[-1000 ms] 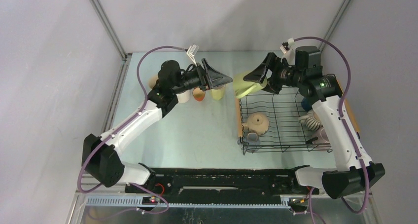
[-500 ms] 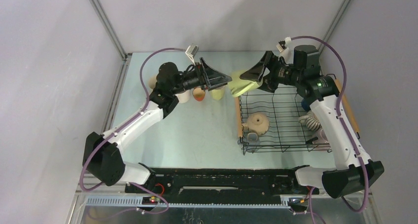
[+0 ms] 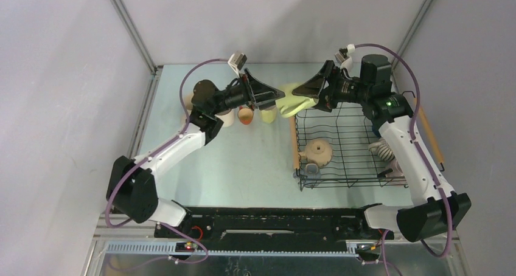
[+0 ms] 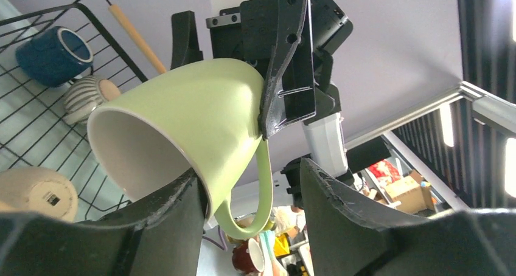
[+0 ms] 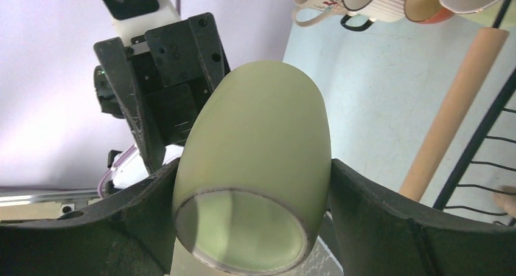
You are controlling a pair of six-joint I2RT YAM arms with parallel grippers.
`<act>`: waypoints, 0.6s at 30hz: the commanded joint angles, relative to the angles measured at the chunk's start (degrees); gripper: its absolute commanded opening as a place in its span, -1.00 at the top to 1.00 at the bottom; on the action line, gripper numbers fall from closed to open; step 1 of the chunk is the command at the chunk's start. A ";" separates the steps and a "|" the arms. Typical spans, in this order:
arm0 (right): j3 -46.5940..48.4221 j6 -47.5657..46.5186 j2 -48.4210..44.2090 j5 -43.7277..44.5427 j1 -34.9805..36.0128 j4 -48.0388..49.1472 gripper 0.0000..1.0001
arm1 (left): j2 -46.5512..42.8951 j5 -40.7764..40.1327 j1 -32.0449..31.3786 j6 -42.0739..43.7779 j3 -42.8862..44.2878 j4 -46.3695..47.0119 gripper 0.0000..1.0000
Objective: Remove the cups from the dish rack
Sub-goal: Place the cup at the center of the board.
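Observation:
A pale yellow-green cup (image 3: pixel 294 100) hangs on its side in the air just left of the dish rack (image 3: pixel 341 143). My right gripper (image 3: pixel 306 96) holds its body near the base (image 5: pixel 261 166). My left gripper (image 3: pixel 281 96) faces it from the left and is open around the mouth end. In the left wrist view one finger (image 4: pixel 176 215) touches the rim of the cup (image 4: pixel 182 112), and the handle (image 4: pixel 264 185) hangs in the gap, apart from the other finger (image 4: pixel 341 215). In the rack lie a tan cup (image 3: pixel 317 151), a grey cup (image 3: pixel 311 171) and a cream ribbed cup (image 3: pixel 383 147).
A cream cup (image 3: pixel 226 118), an orange cup (image 3: pixel 245 115) and a yellow-green cup (image 3: pixel 268 113) stand on the table under the left wrist. The rack's wooden rod handles (image 3: pixel 296 148) run along its left and right sides. A dark blue cup (image 4: pixel 55 54) lies at the rack's far end.
The right arm has carried the yellow-green cup leftward and a little higher, towards the left gripper. The left gripper's fingers have drawn closer together around the cup's rim and handle.

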 commanded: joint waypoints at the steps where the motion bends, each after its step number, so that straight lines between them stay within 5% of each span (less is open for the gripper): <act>1: 0.16 2.80 0.15 -4.95 0.57 7.40 0.44 | 1.25 2.35 -0.34 -7.64 -1.15 13.32 -0.14; 18: -0.22 3.50 0.55 -5.57 1.70 8.86 0.43 | 3.02 2.32 -1.32 -11.24 -0.97 18.92 0.38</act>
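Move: Hanging in the right fingers' grip, mouth to the left, the green cup has its middle about 5 cm right of the left hand, 2 cm ahead and 2 cm lower. From the right hand the cup's middle is some 3 cm left, and the receiving left gripper about 7 cm left. On the table, 27 cm below the left hand, stand a yellow cup 11 cm ahead, 4 cm left, and a red cup 10 cm ahead, 12 cm left. Closing on the cup wall beside the handle, the left gripper shuts from rather over half open to about a third, one finger already inside the mouth and the other outside. Both hands ease upward about 1.5 cm, fingertips tipping up some 5 degrees, while the right keeps its wide grip and carries the cup about 1.5 cm left towards the left hand. ##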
